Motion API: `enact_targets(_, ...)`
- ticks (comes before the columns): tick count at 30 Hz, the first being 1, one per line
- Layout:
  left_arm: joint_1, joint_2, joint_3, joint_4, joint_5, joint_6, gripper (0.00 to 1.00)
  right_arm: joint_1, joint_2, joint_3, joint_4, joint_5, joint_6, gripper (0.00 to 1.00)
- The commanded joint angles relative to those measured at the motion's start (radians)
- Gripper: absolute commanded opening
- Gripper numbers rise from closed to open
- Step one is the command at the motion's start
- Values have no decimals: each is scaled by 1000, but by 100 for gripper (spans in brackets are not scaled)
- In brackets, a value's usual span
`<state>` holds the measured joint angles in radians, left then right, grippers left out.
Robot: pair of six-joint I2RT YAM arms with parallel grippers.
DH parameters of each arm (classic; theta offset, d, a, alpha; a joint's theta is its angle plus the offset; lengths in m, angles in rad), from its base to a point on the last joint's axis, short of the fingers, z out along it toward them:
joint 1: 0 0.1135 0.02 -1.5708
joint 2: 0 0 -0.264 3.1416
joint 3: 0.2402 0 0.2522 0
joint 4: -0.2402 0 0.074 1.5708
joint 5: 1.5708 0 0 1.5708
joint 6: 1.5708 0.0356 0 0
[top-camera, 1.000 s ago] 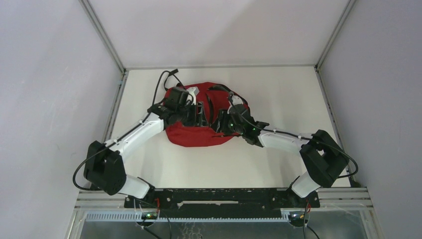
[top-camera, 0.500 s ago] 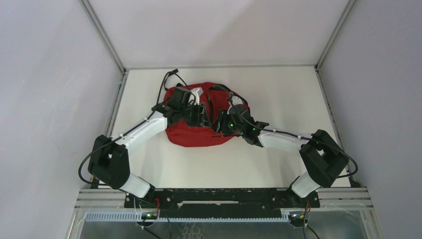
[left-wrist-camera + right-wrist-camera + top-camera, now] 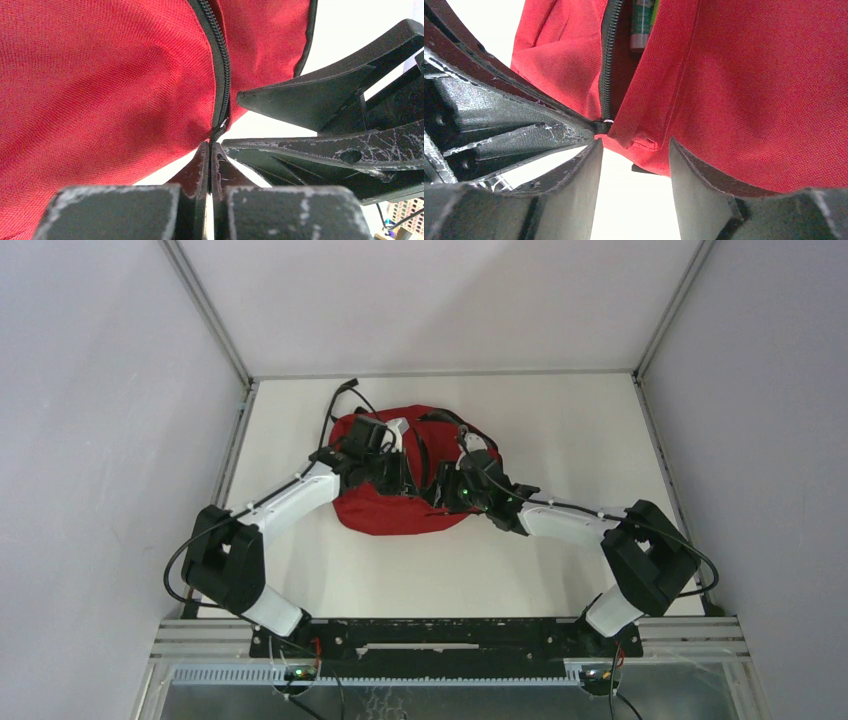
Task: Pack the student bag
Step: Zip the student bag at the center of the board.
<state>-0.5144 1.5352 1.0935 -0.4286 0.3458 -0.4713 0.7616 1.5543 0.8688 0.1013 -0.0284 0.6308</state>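
Note:
The red student bag [image 3: 385, 512] lies on the white table between both arms. In the left wrist view its red fabric [image 3: 100, 80] and black zip [image 3: 222, 75] fill the frame. My left gripper [image 3: 210, 145] is shut on the zip pull [image 3: 217, 134] at the zip's end; it shows from above [image 3: 405, 478]. My right gripper [image 3: 635, 145] is open, its fingers [image 3: 584, 165] just below a folded corner of the bag [image 3: 644, 137] beside the zip [image 3: 606, 65]. From above the right gripper [image 3: 442, 490] sits close to the left one. A green-and-white stick [image 3: 642, 20] shows inside the bag.
Black straps [image 3: 425, 445] lie over the top of the bag. The right gripper's black fingers [image 3: 320, 100] cross the left wrist view, and the left gripper [image 3: 499, 125] crowds the right wrist view. Walls stand at the table's back and sides.
My left arm has swung right, carrying its gripper right across the bag toward the right gripper. The right arm has hardly moved.

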Motion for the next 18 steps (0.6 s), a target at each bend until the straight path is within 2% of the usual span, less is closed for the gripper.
enact_targets(1, 5, -37, 23, 28, -11, -16, 0, 13, 13, 35, 58, -15, -23, 59)
enact_targets(7, 12, -19, 75, 32, -31, -31, 0, 25, 48, 35, 132, -20, -27, 55)
enact_targets(10, 35, 7, 104, 38, 11, -39, 0, 25, 54, 41, 139, 6, -18, 52)
enact_targets(12, 39, 12, 121, 41, 25, -42, 0, 23, 61, 49, 139, 16, -16, 44)
enact_targets(15, 39, 11, 141, 46, 36, -51, 0, 23, 80, 62, 142, 24, -16, 25)
enact_targets(17, 39, 8, 149, 53, 39, -57, 0, 22, 93, 67, 144, 24, -17, 16)
enact_targets(18, 39, 9, 155, 55, 41, -59, 0, 22, 98, 67, 144, 24, -17, 8)
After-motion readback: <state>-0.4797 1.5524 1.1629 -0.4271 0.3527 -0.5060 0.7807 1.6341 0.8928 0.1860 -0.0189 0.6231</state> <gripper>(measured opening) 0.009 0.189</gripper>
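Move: The left hand already has the zipper pull between its shut fingertips; the open zip track runs ahead from it, its middle about 7 cm forward and level sideways. The right hand's parted fingers straddle the red flap edge at the zip's near end, about 1 cm ahead, 2 cm left and 2 cm below their midpoint. From the right hand, the zipper pull is some 4 cm left and level fore-and-aft. Keeping its pinch on the zipper pull, the left hand waits briefly, then draws it forward and up together, a bit over 2 cm each way, in the direction of the open track. The right hand meanwhile slides about 2 cm left and 1 cm down onto the flap edge beside the slider, then eases about 1 cm forward as its fingers go from half open to nearly shut, pinching the red cloth. ##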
